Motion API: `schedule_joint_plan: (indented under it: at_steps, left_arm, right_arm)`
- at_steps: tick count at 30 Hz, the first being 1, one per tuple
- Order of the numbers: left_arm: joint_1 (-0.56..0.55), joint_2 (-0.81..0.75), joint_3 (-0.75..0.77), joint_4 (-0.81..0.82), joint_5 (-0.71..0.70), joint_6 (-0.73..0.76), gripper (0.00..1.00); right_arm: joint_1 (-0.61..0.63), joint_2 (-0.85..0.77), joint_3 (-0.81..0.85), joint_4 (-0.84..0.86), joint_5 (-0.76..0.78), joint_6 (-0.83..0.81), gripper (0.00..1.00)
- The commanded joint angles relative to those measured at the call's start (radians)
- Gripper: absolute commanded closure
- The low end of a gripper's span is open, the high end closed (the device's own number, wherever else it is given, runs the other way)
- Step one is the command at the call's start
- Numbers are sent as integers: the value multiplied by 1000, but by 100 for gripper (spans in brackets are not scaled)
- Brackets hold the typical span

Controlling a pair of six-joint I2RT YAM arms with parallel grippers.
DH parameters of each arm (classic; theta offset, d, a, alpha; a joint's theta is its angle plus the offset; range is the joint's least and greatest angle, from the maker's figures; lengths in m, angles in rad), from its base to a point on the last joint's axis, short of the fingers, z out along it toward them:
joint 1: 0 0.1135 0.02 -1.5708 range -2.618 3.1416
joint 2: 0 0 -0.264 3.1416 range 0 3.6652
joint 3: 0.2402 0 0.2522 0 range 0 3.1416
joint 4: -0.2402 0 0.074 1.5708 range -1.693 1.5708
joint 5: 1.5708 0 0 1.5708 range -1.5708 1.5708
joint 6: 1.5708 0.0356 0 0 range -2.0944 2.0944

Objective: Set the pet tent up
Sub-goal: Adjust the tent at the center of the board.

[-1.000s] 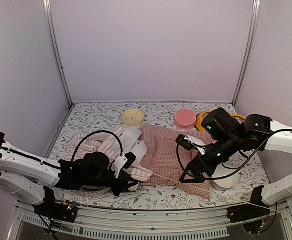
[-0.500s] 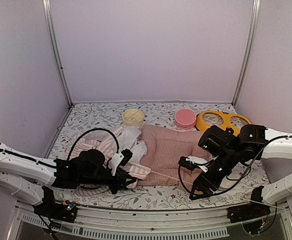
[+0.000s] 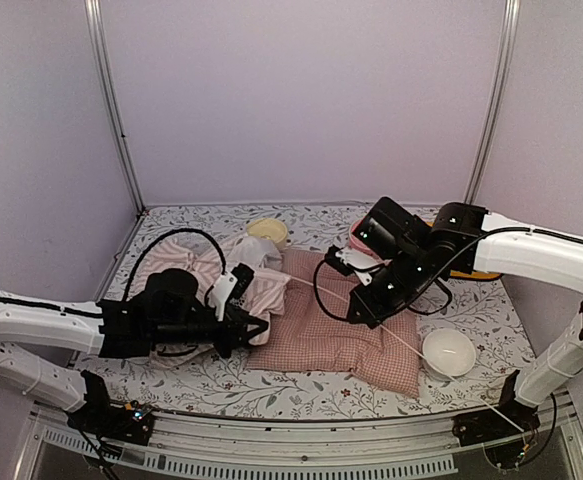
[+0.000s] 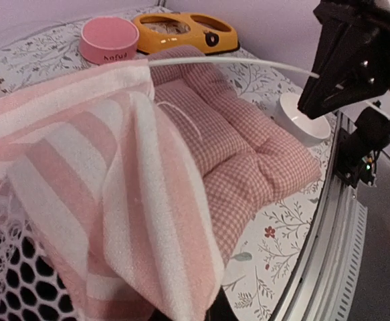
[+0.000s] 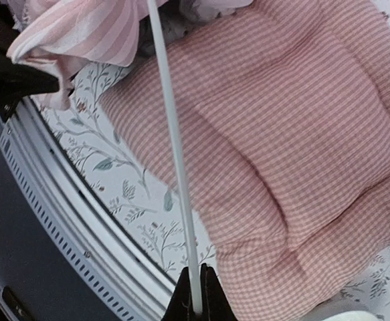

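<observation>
The pet tent [image 3: 216, 275] is a collapsed heap of pink-and-white striped fabric at centre left, with black mesh [image 4: 7, 274] at its lower edge. My left gripper [image 3: 254, 325] is shut on its right edge; in the left wrist view the striped fabric [image 4: 114, 174] drapes over the jaws and hides them. A thin white pole [image 5: 174, 154] runs out of the tent across the pink checked cushion [image 3: 341, 320]. My right gripper [image 5: 196, 309] is shut on that pole and holds it above the cushion [image 5: 281, 134]. In the top view the right gripper [image 3: 359, 318] hangs over the cushion's middle.
A yellow bowl [image 3: 268, 229] and a pink bowl [image 4: 109, 40] stand at the back. An orange double feeder [image 4: 184, 30] lies behind the right arm. A white bowl [image 3: 448, 350] sits right of the cushion. The metal front rail [image 3: 301, 430] borders the table.
My right gripper has shut on the white pole and moved back toward the table's middle with it. The left gripper has lifted the tent fabric slightly and pulled it toward the back of the table.
</observation>
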Motion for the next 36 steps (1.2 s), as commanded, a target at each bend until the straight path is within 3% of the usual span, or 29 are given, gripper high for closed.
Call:
schedule_joint_plan:
  at_steps: [1, 5, 10, 12, 15, 19, 22, 28, 33, 36]
  left_arm:
    - [77, 27, 112, 11, 46, 49, 100]
    - [81, 163, 268, 9, 9, 43, 100]
    - [85, 261, 386, -25, -146, -4, 100]
    - [113, 265, 409, -38, -197, -20, 100]
    - [174, 268, 436, -41, -160, -60, 100]
    - [167, 324, 489, -12, -87, -101, 100]
    - [93, 424, 580, 11, -79, -154, 100]
    - [-59, 643, 816, -40, -127, -239, 100]
    - [-71, 655, 821, 7, -40, -263, 61]
    - [-72, 587, 785, 17, -25, -256, 44]
  right_arm:
    - [-73, 88, 128, 71, 257, -50, 100]
    - [-120, 184, 248, 140, 334, -172, 99]
    - [-242, 264, 357, 186, 421, -275, 62]
    - [-289, 295, 418, 191, 418, -294, 53]
    - [-326, 356, 540, 158, 431, -306, 36]
    - [-336, 415, 711, 53, 497, -281, 18]
    - [-335, 355, 709, 37, 434, -205, 9]
    - [-334, 146, 530, 92, 283, -73, 2]
    - [-325, -8, 357, 158, 173, 12, 1]
    - [-321, -59, 287, 198, 115, 42, 1]
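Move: The left hand holds a fold of the striped tent; the middle of the checked cushion lies some 13 cm ahead of it, 15 cm to its right and 13 cm below, with the cream bowl about 34 cm straight ahead. The right hand grips the tent's white pole. From it the pink bowl is roughly 33 cm ahead and 4 cm right, the cushion's middle 13 cm ahead and 4 cm left, the white bowl 3 cm ahead and 18 cm right, all about 16 cm below. Forward and up by some 14 and 9 cm goes the left hand with the tent cloth, then rightward over the cushion, easing back and a little down, its fingers parting to half open at the end. The right hand sweeps the pole forward about 25 cm, tipping its fingers outward and opening wide on the way to let the pole go, then draws back while still rising. ##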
